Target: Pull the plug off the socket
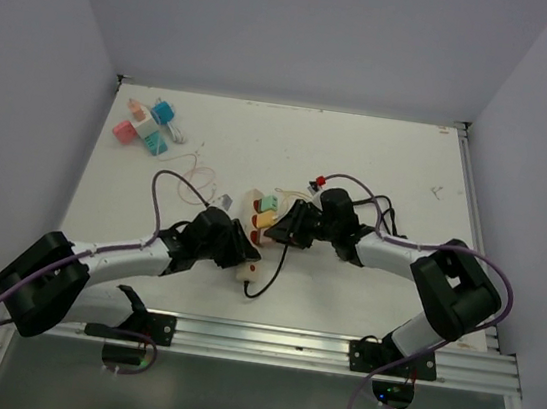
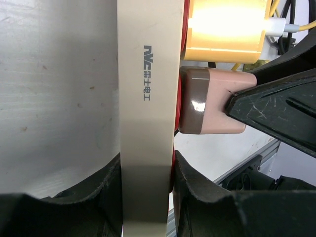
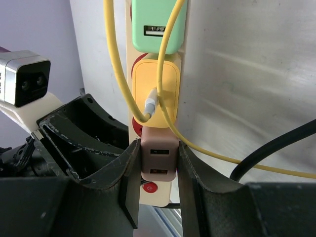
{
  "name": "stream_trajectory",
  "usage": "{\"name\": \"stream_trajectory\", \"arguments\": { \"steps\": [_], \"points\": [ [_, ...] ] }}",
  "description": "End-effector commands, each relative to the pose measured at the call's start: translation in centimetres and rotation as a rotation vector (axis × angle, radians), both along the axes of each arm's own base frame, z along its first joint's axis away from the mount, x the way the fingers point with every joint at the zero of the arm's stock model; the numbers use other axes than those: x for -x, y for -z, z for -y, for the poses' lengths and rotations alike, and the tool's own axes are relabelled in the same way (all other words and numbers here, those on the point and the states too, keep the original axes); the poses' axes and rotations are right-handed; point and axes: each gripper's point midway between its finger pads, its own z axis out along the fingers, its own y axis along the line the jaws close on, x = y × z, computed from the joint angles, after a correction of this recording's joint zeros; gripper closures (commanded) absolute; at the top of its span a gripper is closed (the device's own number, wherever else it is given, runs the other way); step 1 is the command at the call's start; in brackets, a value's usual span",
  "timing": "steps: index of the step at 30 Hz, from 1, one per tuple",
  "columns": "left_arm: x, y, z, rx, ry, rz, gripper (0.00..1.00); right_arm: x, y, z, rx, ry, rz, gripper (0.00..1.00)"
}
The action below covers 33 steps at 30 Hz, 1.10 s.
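Observation:
A cream power strip, the socket (image 2: 145, 98), lies near the table's middle (image 1: 247, 262). My left gripper (image 2: 146, 197) is shut on its near end, one finger on each side. Three plugs stand in a row on it: green (image 3: 157, 27), yellow (image 3: 155, 94) and pink (image 3: 159, 158). My right gripper (image 3: 158, 163) is shut on the pink plug (image 2: 207, 101), its fingers (image 2: 276, 106) pressing both sides. The pink plug's brown base sits against the strip's face. A red power button (image 3: 149, 187) shows just below it.
A yellow cable (image 3: 116, 74) loops from the yellow plug across the strip. A black cable (image 3: 266, 153) runs along the table on the right. Several coloured adapter blocks (image 1: 145, 125) lie at the back left. The metal rail (image 1: 335, 349) marks the table's near edge.

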Motion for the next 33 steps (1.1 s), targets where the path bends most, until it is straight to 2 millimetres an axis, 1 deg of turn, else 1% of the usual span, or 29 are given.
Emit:
{"name": "stream_trajectory", "arguments": {
  "steps": [1, 2, 3, 4, 5, 6, 7, 8, 10, 11, 13, 14, 15, 16, 17, 18, 19, 20, 21, 22, 25, 26, 27, 28, 29, 30, 31, 32, 33],
  "points": [
    [1.6, 6.8, -9.8, -0.407, -0.240, -0.147, 1.00, -1.8, -3.2, 1.3, -0.047, -0.007, 0.126, 1.00],
    [1.3, 6.6, -9.6, -0.407, -0.239, -0.141, 1.00, -2.4, -3.9, 1.1, -0.036, -0.002, 0.138, 1.00],
    [1.4, 6.8, -9.8, -0.421, -0.238, -0.147, 1.00, -2.1, -3.1, 1.6, 0.012, 0.004, 0.098, 1.00],
    [1.2, 6.7, -9.7, -0.426, -0.238, -0.146, 1.00, -2.6, -2.9, 1.9, 0.057, 0.021, 0.105, 1.00],
    [0.8, 6.5, -9.5, -0.426, -0.241, -0.138, 1.00, -3.3, -3.6, 1.8, 0.076, 0.033, 0.120, 1.00],
    [0.8, 6.7, -9.6, -0.440, -0.236, -0.143, 1.00, -3.1, -3.3, 2.1, 0.110, 0.034, 0.099, 1.00],
    [0.6, 6.7, -9.5, -0.443, -0.235, -0.145, 1.00, -3.8, -3.4, 2.4, 0.145, 0.056, 0.120, 1.00],
    [0.2, 6.4, -9.1, -0.438, -0.234, -0.139, 1.00, -3.7, -3.3, 2.7, 0.176, 0.057, 0.110, 1.00],
    [-0.1, 6.6, -8.9, -0.448, -0.232, -0.147, 1.00, -3.8, -4.2, 2.3, 0.167, 0.042, 0.140, 1.00],
    [-0.5, 6.4, -8.5, -0.442, -0.230, -0.142, 1.00, -3.3, -4.2, 2.2, 0.147, 0.020, 0.136, 1.00],
    [-0.7, 6.7, -8.4, -0.451, -0.227, -0.151, 1.00, -3.7, -5.1, 2.1, 0.090, 0.023, 0.161, 1.00],
    [-1.0, 6.6, -8.2, -0.450, -0.231, -0.145, 1.00, -2.9, -4.6, 2.2, 0.063, -0.004, 0.135, 1.00],
    [-1.0, 6.7, -8.2, -0.456, -0.229, -0.148, 1.00, -3.6, -5.1, 2.4, 0.023, 0.009, 0.160, 1.00],
    [-1.3, 6.7, -8.1, -0.455, -0.230, -0.144, 1.00, -3.6, -4.8, 2.6, 0.004, 0.019, 0.145, 1.00],
    [-1.5, 6.7, -8.1, -0.455, -0.230, -0.143, 1.00, -3.1, -3.8, 3.0, -0.003, 0.017, 0.123, 1.00],
    [-1.6, 6.7, -7.9, -0.456, -0.220, -0.140, 1.00, -3.6, -4.5, 3.1, -0.054, 0.008, 0.154, 1.00],
    [-1.9, 6.7, -7.9, -0.450, -0.216, -0.138, 1.00, -3.6, -4.1, 3.2, -0.081, 0.013, 0.142, 1.00],
    [-2.1, 6.7, -8.0, -0.439, -0.217, -0.148, 1.00, -3.2, -3.2, 3.7, -0.087, 0.018, 0.125, 1.00],
    [-2.3, 6.7, -8.2, -0.443, -0.208, -0.147, 1.00, -3.6, -3.3, 3.9, -0.108, 0.018, 0.138, 1.00],
    [-2.7, 6.6, -8.2, -0.442, -0.209, -0.143, 1.00, -3.6, -2.8, 4.0, -0.110, 0.012, 0.134, 1.00],
    [-3.8, 6.3, -9.2, -0.479, -0.214, -0.128, 1.00, -3.7, -2.0, 4.4, -0.087, 0.017, 0.108, 1.00],
    [-4.0, 6.2, -9.5, -0.496, -0.219, -0.118, 1.00, -4.3, -2.7, 4.4, -0.078, 0.024, 0.124, 1.00],
    [-4.1, 6.2, -9.6, -0.508, -0.212, -0.116, 1.00, -4.0, -2.2, 4.7, -0.042, 0.028, 0.083, 1.00],
    [-4.2, 6.2, -9.7, -0.512, -0.215, -0.115, 1.00, -4.5, -2.0, 5.1, -0.002, 0.052, 0.087, 1.00],
    [-4.2, 6.3, -9.7, -0.515, -0.217, -0.113, 1.00, -5.3, -3.2, 5.1, 0.014, 0.065, 0.102, 1.00],
    [-4.2, 6.6, -9.7, -0.520, -0.214, -0.119, 1.00, -4.9, -2.9, 5.5, 0.051, 0.066, 0.066, 1.00],
    [-4.2, 6.7, -9.6, -0.517, -0.210, -0.121, 1.00, -5.2, -3.3, 5.4, 0.058, 0.063, 0.086, 1.00],
    [-4.1, 7.0, -9.6, -0.518, -0.205, -0.126, 1.00, -5.5, -4.4, 5.3, 0.045, 0.063, 0.111, 1.00],
    [-4.3, 6.8, -9.3, -0.508, -0.203, -0.119, 1.00, -5.5, -4.8, 5.3, 0.041, 0.065, 0.119, 1.00]
  ]
}}
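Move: The right fingers already pinch the pink plug, still in the power strip, its middle about 1 cm left of that hand and level with it. The yellow plug sits roughly 4 cm ahead and 1 cm left, the green one 8 cm ahead and 2 cm left, both slightly higher. From the left hand, which holds the strip's near part, the pink plug lies some 5 cm ahead, 5 cm right and 3 cm up. The right fingers keep their pinch on the pink plug and drag it rightward, the left hand still gripping the strip and first drawn along with it, both going about 3 cm forward and right. Then they part: the left hand jumps some 7 cm left and 5 cm forward, sinking slightly and rolling its left side up, while the right carries on a little right and forward. ##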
